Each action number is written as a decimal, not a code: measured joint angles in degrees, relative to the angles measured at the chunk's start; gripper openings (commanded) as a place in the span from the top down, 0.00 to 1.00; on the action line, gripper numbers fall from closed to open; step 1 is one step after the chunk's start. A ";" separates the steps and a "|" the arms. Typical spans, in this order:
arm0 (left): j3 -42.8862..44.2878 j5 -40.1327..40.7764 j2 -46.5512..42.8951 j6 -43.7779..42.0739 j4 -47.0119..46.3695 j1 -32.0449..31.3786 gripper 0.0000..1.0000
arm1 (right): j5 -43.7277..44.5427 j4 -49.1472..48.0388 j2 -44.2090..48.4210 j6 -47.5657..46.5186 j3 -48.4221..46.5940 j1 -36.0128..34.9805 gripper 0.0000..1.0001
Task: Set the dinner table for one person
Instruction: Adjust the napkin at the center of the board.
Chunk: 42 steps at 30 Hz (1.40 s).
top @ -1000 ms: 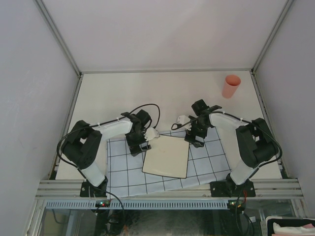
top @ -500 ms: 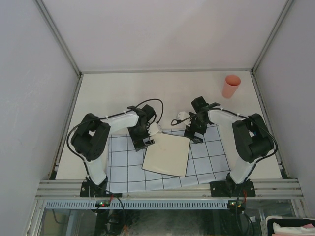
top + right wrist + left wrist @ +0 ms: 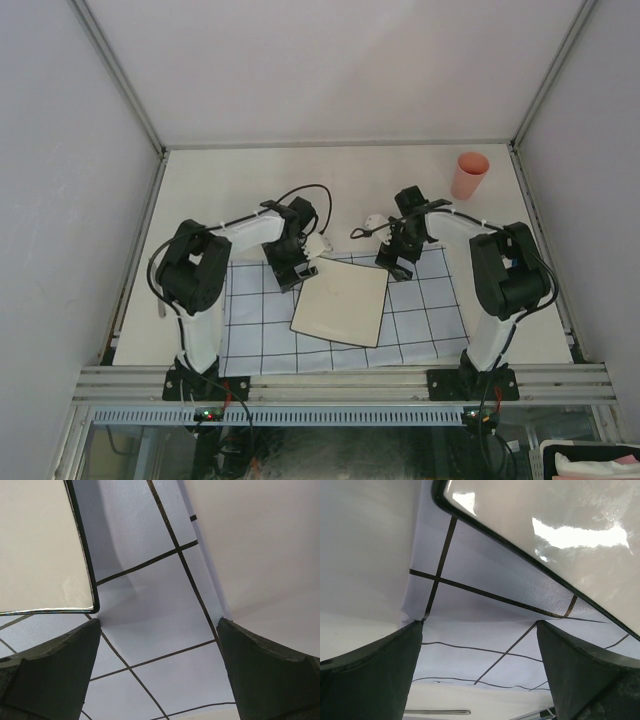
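The dinner table (image 3: 240, 180) is off-white. A light-blue grid cloth (image 3: 420, 310) lies at its front middle, with a square cream plate (image 3: 340, 302) with a dark rim on it. My left gripper (image 3: 290, 268) is low over the cloth's far left part, just left of the plate's corner. It is open (image 3: 480, 625) with only cloth (image 3: 485, 605) between the fingers and the plate (image 3: 560, 530) ahead. My right gripper (image 3: 395, 262) is low over the far right part. It is open (image 3: 159, 622) over the cloth (image 3: 160, 610), with the plate's corner (image 3: 35, 545) at the left.
A pink cup (image 3: 469, 175) stands upright at the far right corner of the table. A thin grey bar (image 3: 437, 712) lies on the bare table past the cloth's edge in the left wrist view. Grey rails and pale walls close in the table.
Both grippers moved toward the far side. The cloth and the plate slid that way with them, and the cloth's front edge drew back from the near rail. The cloth lies flatter.
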<state>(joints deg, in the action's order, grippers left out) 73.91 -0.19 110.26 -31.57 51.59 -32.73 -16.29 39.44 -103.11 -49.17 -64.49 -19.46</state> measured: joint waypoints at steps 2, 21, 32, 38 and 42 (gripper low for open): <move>1.03 -0.04 0.68 -0.24 0.13 0.44 0.00 | -0.31 0.07 -0.68 -0.09 -0.85 0.52 0.00; 16.37 -0.46 9.84 -3.17 2.95 3.91 0.00 | -1.55 2.40 -8.76 -1.25 -11.91 3.52 0.00; 20.17 -1.09 12.04 -4.00 3.50 6.69 0.00 | -2.71 3.61 -10.86 -1.46 -15.21 4.85 0.00; 10.80 -1.29 2.51 -4.33 2.69 5.66 0.00 | -5.77 7.52 -4.52 -1.40 -14.80 4.72 0.00; 3.72 -0.90 -7.43 -5.07 2.12 1.70 0.00 | -6.71 7.89 4.90 -1.49 -10.12 3.15 0.00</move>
<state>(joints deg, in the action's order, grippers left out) 77.62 -1.08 102.83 -36.64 53.71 -31.03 -23.00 47.33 -98.21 -50.65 -74.61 -16.32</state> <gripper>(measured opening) 0.998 0.995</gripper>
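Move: The checked napkin lies right under both sets of fingertips, hardly 2 cm below. Its middle is some 10 cm right of the left hand and 8 cm back, and about 12 cm left of the right hand and 10 cm back. The square plate on it is centred about 10 cm right of the left hand and 6 cm back, or 12 cm left of the right hand and 8 cm back. The knife lies roughly 28 cm left of the left hand and 4 cm back. Keep both open grippers low, fingers pointing down on the napkin at either side of the plate, and slide the left one about 9 cm forward and the right one 6 to 7 cm. Then draw both back towards the bases while lifting them clear of the cloth, the right one higher, about 7 cm up, with the fingers left wide open. ##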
